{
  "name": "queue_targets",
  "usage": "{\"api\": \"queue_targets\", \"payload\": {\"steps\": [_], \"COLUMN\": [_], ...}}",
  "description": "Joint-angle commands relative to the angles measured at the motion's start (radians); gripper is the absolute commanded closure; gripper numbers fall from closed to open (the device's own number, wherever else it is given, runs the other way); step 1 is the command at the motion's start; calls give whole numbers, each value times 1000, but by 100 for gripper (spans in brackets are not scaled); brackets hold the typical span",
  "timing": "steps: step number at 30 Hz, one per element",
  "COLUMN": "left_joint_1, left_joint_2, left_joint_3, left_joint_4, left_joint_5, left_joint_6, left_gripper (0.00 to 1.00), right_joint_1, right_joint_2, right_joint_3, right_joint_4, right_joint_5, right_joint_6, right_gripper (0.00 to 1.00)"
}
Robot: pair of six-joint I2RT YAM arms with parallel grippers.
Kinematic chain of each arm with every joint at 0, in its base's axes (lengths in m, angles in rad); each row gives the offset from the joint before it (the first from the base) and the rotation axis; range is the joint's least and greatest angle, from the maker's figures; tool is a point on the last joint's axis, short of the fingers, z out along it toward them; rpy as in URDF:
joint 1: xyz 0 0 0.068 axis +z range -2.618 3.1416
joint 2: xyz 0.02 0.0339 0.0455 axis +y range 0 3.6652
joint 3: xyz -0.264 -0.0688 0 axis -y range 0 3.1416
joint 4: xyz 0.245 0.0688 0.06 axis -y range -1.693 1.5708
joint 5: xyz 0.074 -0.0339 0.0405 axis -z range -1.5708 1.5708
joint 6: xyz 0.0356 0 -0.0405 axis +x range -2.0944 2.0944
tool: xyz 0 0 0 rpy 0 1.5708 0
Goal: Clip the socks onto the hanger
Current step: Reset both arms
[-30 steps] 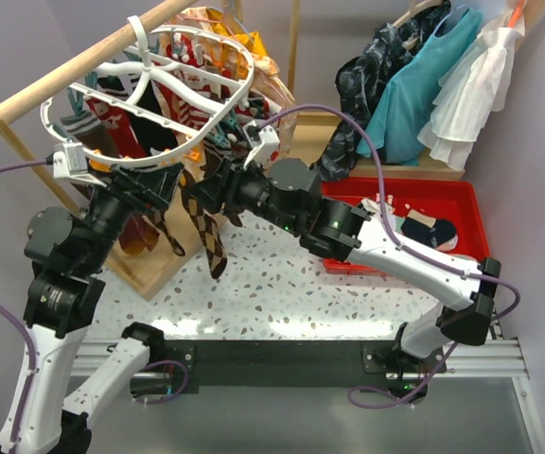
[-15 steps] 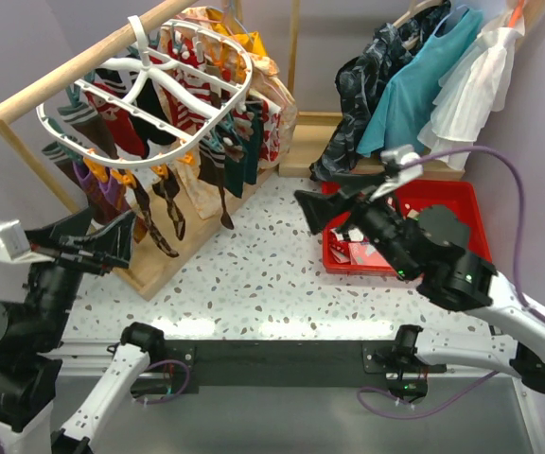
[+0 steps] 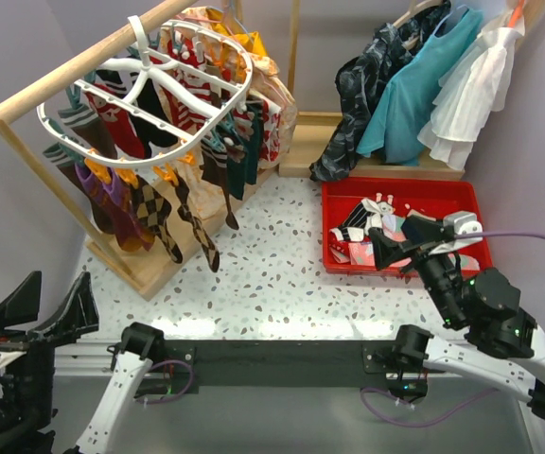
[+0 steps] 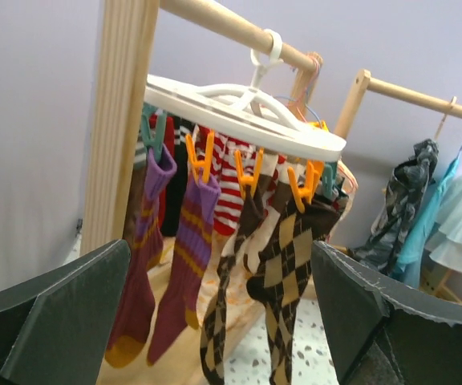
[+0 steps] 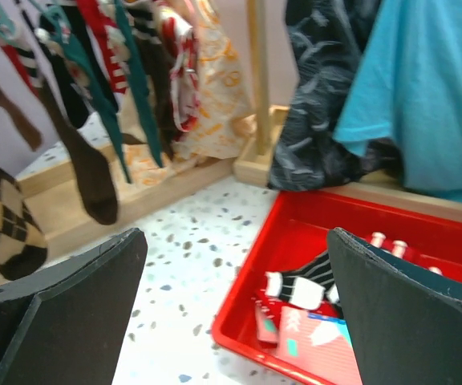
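Note:
The white oval hanger (image 3: pixel 145 95) hangs by its hook from the wooden rail, with several socks clipped round its rim. A brown-black argyle sock (image 3: pixel 151 216) and purple ones (image 3: pixel 97 194) hang at the near side. In the left wrist view the hanger (image 4: pixel 239 112) and argyle sock (image 4: pixel 291 273) are well ahead of my left gripper (image 4: pixel 219 249), which is open and empty. My left gripper (image 3: pixel 55 291) sits low at the near left. More socks (image 3: pixel 362 222) lie in the red tray (image 3: pixel 400 189). My right gripper (image 3: pixel 400 244) is open and empty, hovering near the tray's (image 5: pixel 255 281) front corner.
The wooden rail (image 3: pixel 83 66) and its base board (image 3: pixel 159 270) stand at the left. Floral orange cloth (image 3: pixel 272 95) hangs behind the hanger. A dark garment (image 3: pixel 367 76), a teal dress (image 3: pixel 424 85) and a white dress (image 3: pixel 471 90) hang at the back right.
Both arms have pulled back from the hanger to the near edge, and both grippers have opened. The argyle sock that they worked at now hangs from the hanger's clips.

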Motion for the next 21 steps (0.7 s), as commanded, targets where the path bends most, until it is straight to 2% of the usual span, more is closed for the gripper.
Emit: {"api": "queue_targets", "payload": {"steps": [1,12,21], "left_joint_1": [0,-1,-1], "left_joint_2": [-61,-141,-144], "left_joint_3": [-39,-103,-123], "left_joint_4": [-17,-24,-21], "left_joint_5": [-27,-128,-179], "left_joint_6": [49,41,47], "left_gripper": [0,0,0], "right_joint_1": [5,3,5], "right_joint_2": [-85,-274,-297], "right_joint_3": [-62,-159,-199], "right_joint_4": [-13,-17,3], "right_joint_5": [87,148,185], "right_joint_6": [-85,-174,-189], "right_gripper": [1,1,1]}}
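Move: The argyle socks hang roughly 20 cm ahead of the left hand and 7 cm to its right, their middles slightly below it; the purple socks are about as far ahead, some 4 cm to its left. From the right hand the red bin lies around 20 cm ahead, 8 cm right and well below. Beyond the bin, about 38 cm ahead of that hand, hang the black bag, 6 cm left, and the teal dress, 4 cm right. Both stay open: the right hand swings rightward and down, away from the socks; the left sinks forward about 5 cm. ##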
